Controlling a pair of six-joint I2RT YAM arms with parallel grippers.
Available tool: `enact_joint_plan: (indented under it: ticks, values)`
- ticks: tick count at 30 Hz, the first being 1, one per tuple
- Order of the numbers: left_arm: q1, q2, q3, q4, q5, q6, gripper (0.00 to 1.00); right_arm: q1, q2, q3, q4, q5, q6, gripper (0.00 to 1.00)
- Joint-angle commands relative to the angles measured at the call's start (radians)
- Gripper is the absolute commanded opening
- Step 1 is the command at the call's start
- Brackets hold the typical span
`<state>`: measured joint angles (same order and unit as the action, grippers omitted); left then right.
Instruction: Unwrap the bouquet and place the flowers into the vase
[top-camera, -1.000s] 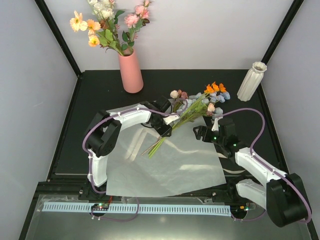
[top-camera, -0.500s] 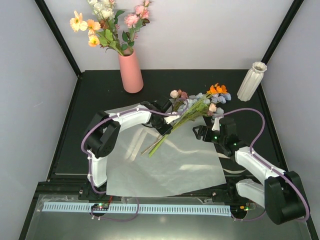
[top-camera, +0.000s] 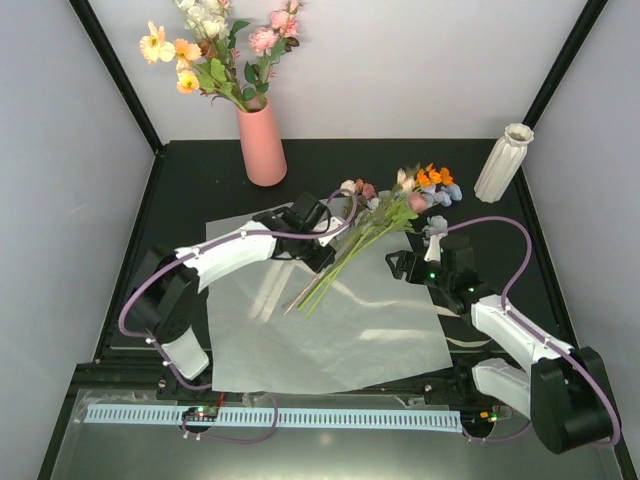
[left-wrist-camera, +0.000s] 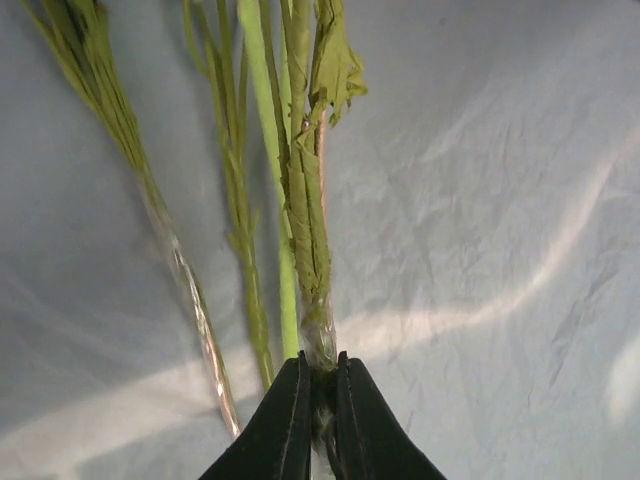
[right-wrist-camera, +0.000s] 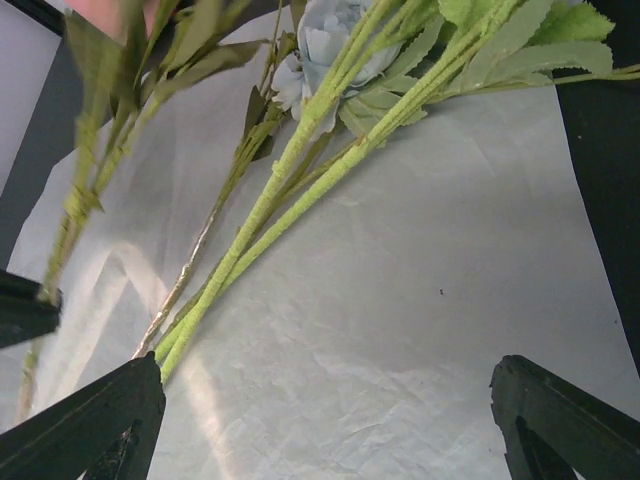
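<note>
The bouquet lies unwrapped: its white paper (top-camera: 340, 340) is spread flat on the black table and the flowers (top-camera: 372, 226) lie slantwise across it, orange, blue and pink heads (top-camera: 428, 182) at the far end. My left gripper (top-camera: 322, 258) is shut on one green stem (left-wrist-camera: 305, 200), pinched between its jaws (left-wrist-camera: 320, 380); other stems (left-wrist-camera: 240, 220) lie loose beside it. My right gripper (top-camera: 408, 258) hovers open over the paper (right-wrist-camera: 400, 320), right of the stems (right-wrist-camera: 300, 190), touching none of them. The white ribbed vase (top-camera: 503, 163) stands upright at the far right.
A salmon-pink vase (top-camera: 262, 140) with its own bunch of flowers (top-camera: 215, 45) stands at the back left. Black frame posts (top-camera: 120, 75) rise at both back corners. A white slotted rail (top-camera: 270, 418) runs along the near edge.
My left gripper has closed on a stem and risen, its elbow swinging outward. Some flower heads have shifted. The right arm has barely moved.
</note>
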<state>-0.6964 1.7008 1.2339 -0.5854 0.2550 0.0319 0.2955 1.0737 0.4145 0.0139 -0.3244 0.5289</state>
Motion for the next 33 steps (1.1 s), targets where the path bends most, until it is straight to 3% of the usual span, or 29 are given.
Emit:
enact_joint_plan:
  ticks: [1,15,24,33]
  values:
    - [-0.004,-0.074,-0.092,0.076,0.024,-0.07,0.02,-0.006,-0.052,-0.003,-0.01,-0.016,-0.018,0.9]
    - [-0.004,-0.43,-0.401,0.379,0.199,-0.221,0.02,-0.007,-0.409,0.018,-0.164,-0.176,-0.001,0.93]
    - [-0.011,-0.606,-0.43,0.446,0.305,-0.273,0.01,-0.006,-0.576,0.005,0.092,-0.355,0.138,0.95]
    - [-0.044,-0.661,-0.422,0.519,0.425,-0.298,0.02,0.012,-0.537,0.101,0.209,-0.436,0.16,0.91]
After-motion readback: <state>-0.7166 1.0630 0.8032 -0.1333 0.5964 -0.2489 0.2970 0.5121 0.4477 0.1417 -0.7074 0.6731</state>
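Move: My left fingers already hold a flower stem clear of the paper. The white vase stands about 27 cm ahead of them and some 41 cm to the right, its middle at about hand height. The loose flowers lie about 8 cm lower, centred roughly 14 cm ahead and 10 cm right. From my empty, open right hand, the gripped stem is about 14 cm left, level in depth and height. Keeping the stem pinched, I draw my left hand back about 10 cm, dipping slightly at first, then rising some 15 cm while the wrist rolls until the fingers point right and the stem swings up. My right hand stays wide open and rises about 20 cm, also pulling back and edging left, its fingers levelling and turning towards the left hand without reaching the stem. ##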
